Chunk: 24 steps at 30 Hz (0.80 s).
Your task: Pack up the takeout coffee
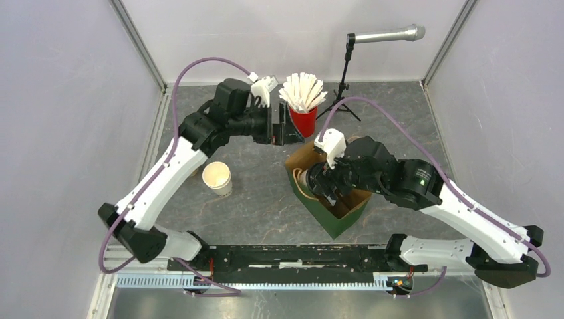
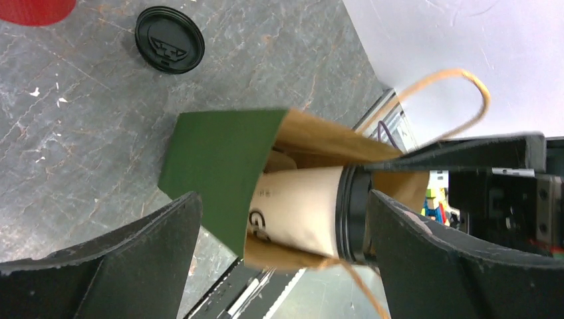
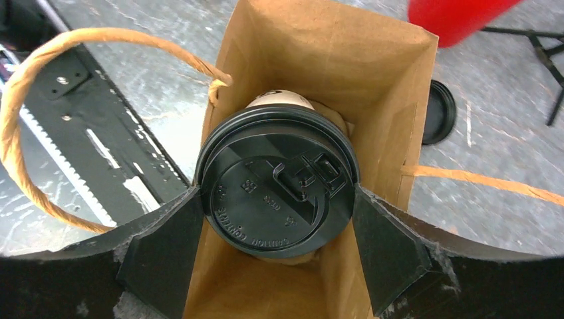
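Observation:
One takeout coffee cup (image 3: 276, 193), white with its black lid on, hangs inside a brown paper bag (image 3: 319, 60) with a green outside (image 1: 336, 222). My right gripper (image 3: 276, 191) reaches into the bag from above, its fingers (image 3: 166, 246) pressed on both sides of the lid. The left wrist view shows this cup (image 2: 299, 212) sideways in the bag's mouth. A second white cup (image 1: 217, 176) stands open and lidless left of the bag. Its loose black lid (image 2: 169, 40) lies flat on the table. My left gripper (image 1: 282, 129) hovers open behind the bag, holding nothing.
A red cup of white sticks (image 1: 302, 109) stands just behind the bag, close to my left gripper. A microphone on a black tripod (image 1: 344, 73) is at the back. Paper bag handles (image 3: 40, 86) loop out to the sides. Grey walls enclose the table.

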Available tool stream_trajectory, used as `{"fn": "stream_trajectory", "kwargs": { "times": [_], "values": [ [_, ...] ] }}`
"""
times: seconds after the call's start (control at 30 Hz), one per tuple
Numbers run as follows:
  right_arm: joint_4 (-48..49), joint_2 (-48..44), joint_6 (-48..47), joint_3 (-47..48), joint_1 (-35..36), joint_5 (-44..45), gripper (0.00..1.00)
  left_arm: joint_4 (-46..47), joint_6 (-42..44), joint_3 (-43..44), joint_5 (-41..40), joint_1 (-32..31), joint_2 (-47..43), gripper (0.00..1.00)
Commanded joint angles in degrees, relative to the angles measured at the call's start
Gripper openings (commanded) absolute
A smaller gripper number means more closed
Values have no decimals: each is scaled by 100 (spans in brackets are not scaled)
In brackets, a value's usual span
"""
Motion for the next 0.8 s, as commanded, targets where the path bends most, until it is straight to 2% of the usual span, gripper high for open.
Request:
{"fn": "stream_trajectory", "kwargs": {
  "times": [0.0,0.1,0.3,0.4,0.5,0.63,0.7,0.77],
  "values": [
    [910,-190,-106,-264,4,-810,82,-347,521,457,788,93,705,100],
    [976,-204,-96,-364,4,-847,82,-683,871,560,810,30,863,97],
    [950,-210,-153,-524,2,-1040,82,-1308,1832,604,443,-82,836,77],
    [933,-202,-161,-544,11,-1066,81,-1551,2277,571,294,-248,795,76],
    [895,-172,-191,-533,14,-1092,81,-1430,2335,379,445,-276,641,76],
    [791,-148,-243,-507,15,-1052,81,-1297,2380,222,405,-293,451,68],
    [733,-130,-257,-502,25,-1016,81,-1298,2419,184,341,-293,388,57],
    [679,-90,-284,-470,41,-970,81,-1280,2458,141,348,-293,369,34]
  ]
}}
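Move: The rim of the paper bag's far-left wall is about 7 cm below my left hand, 3 cm to its right and 1 cm back. The coffee cup's lid is some 8 cm back, 8 cm right and 5 cm down, the straw cup about 19 cm ahead and 3 cm right. My right hand already holds that lid; the bag's mouth centres about 3 cm right, 1 cm back and 3 cm below it, and the loose lid lies 19 cm ahead, 3 cm right on the table. I drop my left hand about 7 cm and then draw it back some 3 cm to the bag's far-left rim, twisting it clockwise and tipping its fingers steeper, and narrow them from wide open to about half so that one finger is outside the wall and the other inside. Meanwhile my right hand keeps its grip on the cup's lid and eases left and back, turning slightly counter-clockwise. ##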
